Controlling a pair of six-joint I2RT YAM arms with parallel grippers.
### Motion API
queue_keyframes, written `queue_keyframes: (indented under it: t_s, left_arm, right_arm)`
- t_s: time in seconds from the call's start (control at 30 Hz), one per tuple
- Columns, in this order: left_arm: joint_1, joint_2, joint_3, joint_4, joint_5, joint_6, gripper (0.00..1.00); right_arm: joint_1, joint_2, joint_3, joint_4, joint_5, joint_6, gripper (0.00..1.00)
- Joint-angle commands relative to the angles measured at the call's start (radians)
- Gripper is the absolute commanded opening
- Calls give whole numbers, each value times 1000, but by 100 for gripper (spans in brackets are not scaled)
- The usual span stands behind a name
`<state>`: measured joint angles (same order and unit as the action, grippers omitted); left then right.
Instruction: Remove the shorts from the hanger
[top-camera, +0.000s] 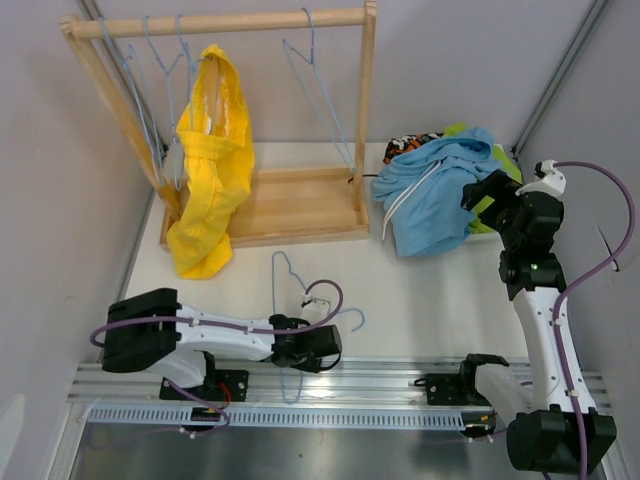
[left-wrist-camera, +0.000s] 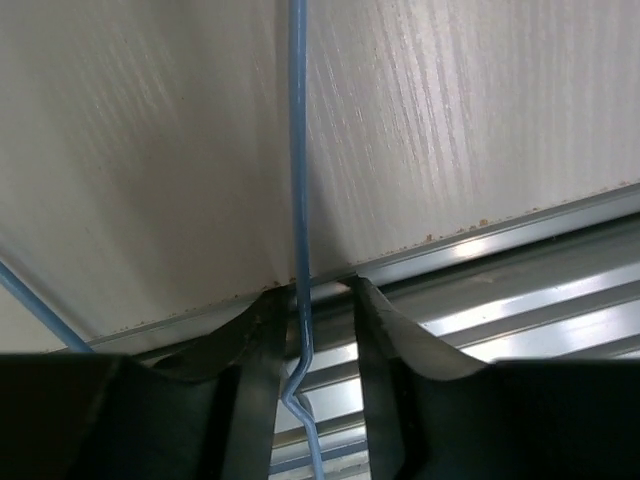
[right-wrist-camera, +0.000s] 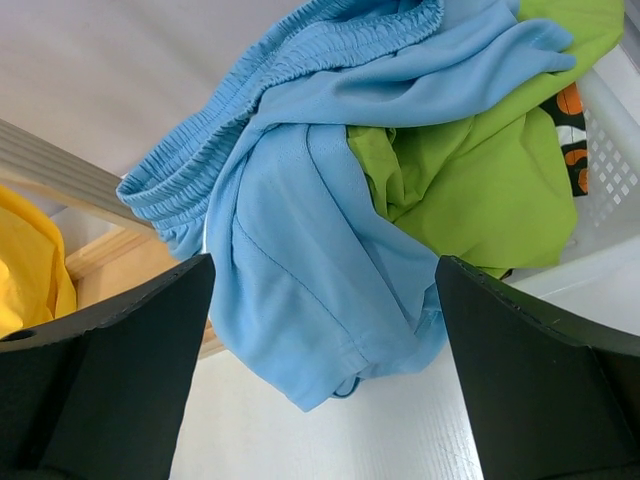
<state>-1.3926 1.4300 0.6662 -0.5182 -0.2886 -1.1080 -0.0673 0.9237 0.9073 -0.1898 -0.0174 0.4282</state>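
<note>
Yellow shorts (top-camera: 210, 190) hang from a wire hanger on the left of the wooden rack (top-camera: 300, 205). At the right, light blue shorts (top-camera: 430, 195) (right-wrist-camera: 300, 230) with a white drawstring lie heaped over lime green shorts (top-camera: 505, 160) (right-wrist-camera: 470, 170) and a black pair with orange-white pattern (top-camera: 410, 143) (right-wrist-camera: 570, 110). No navy pair shows. My right gripper (top-camera: 488, 190) (right-wrist-camera: 322, 262) hovers open above the blue pair, holding nothing. A bare blue hanger (top-camera: 283, 275) (left-wrist-camera: 298, 150) lies on the table. Its wire runs between the fingers of my left gripper (top-camera: 332, 345) (left-wrist-camera: 313, 290), which is open with a gap wider than the wire.
Several empty wire hangers (top-camera: 320, 90) hang from the rack's top bar. A white mesh basket (right-wrist-camera: 610, 150) holds the heap of shorts at the right. A metal rail (top-camera: 380, 375) (left-wrist-camera: 520, 300) runs along the near table edge under the left gripper. Walls close in on both sides.
</note>
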Motion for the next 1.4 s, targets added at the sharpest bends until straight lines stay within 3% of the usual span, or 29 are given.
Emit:
queue_keyframes:
  t_s: [0.0,0.27,0.43,0.57,0.73,0.87,0.97,1.13,1.37]
  left_arm:
    - [15,44,-20,53,-23,-4,37]
    - [21,24,-16,17,-27,11,0]
    - [-14,-127,160,-294,-66,117,0]
    - [-31,-235,425,-521,-44,236,0]
    - [-39,-333,662,-634,97,388,0]
    - [-40,-408,722,-585,242,485,0]
    - [-39,-447,745,-522,354,514,0]
    - [-40,-474,711,-410,515,547,0]
    - [-40,-532,670,-316,693,547,0]
  right_arm:
    - [4,-13,-8,38,-10,-22,99]
    - [4,-19,-18,46,-18,-16,99]
    - [4,-31,-8,41,-32,-11,99]
    - [6,-69,-30,102,-125,-6,100]
    - [14,-83,-44,289,-459,-8,100]
    - [64,-49,7,320,-665,-25,100]
    - [145,-23,50,309,-732,-36,99]
    - [305,-19,117,313,-780,-51,99]
    - [529,-74,229,81,-742,-232,100]
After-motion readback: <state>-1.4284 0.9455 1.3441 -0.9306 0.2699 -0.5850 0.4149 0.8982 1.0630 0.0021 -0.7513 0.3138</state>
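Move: Between the left hand's half-open fingers, only about 1 cm below, runs the near shoulder wire of the empty hanger lying at the table's front edge. The hanger's hook is some 10 cm ahead and 9 cm to the right; the yellow shorts hang about 31 cm ahead, 21 cm left and 20 cm up. From the right hand that wire lies roughly 28 cm back, 37 cm left and 28 cm below; the blue shorts lie about 4 cm ahead, 8 cm left, 18 cm below. Pinching the hanger's shoulder wire shut between its fingertips, the left hand whisks it straight up by about 33 cm, then also draws back, its wrist turning clockwise and its left side rolling down. The right hand waits wide open, then swings left, back and up from above the blue shorts towards the raised hanger, turning some 70 degrees counter-clockwise to point left. ##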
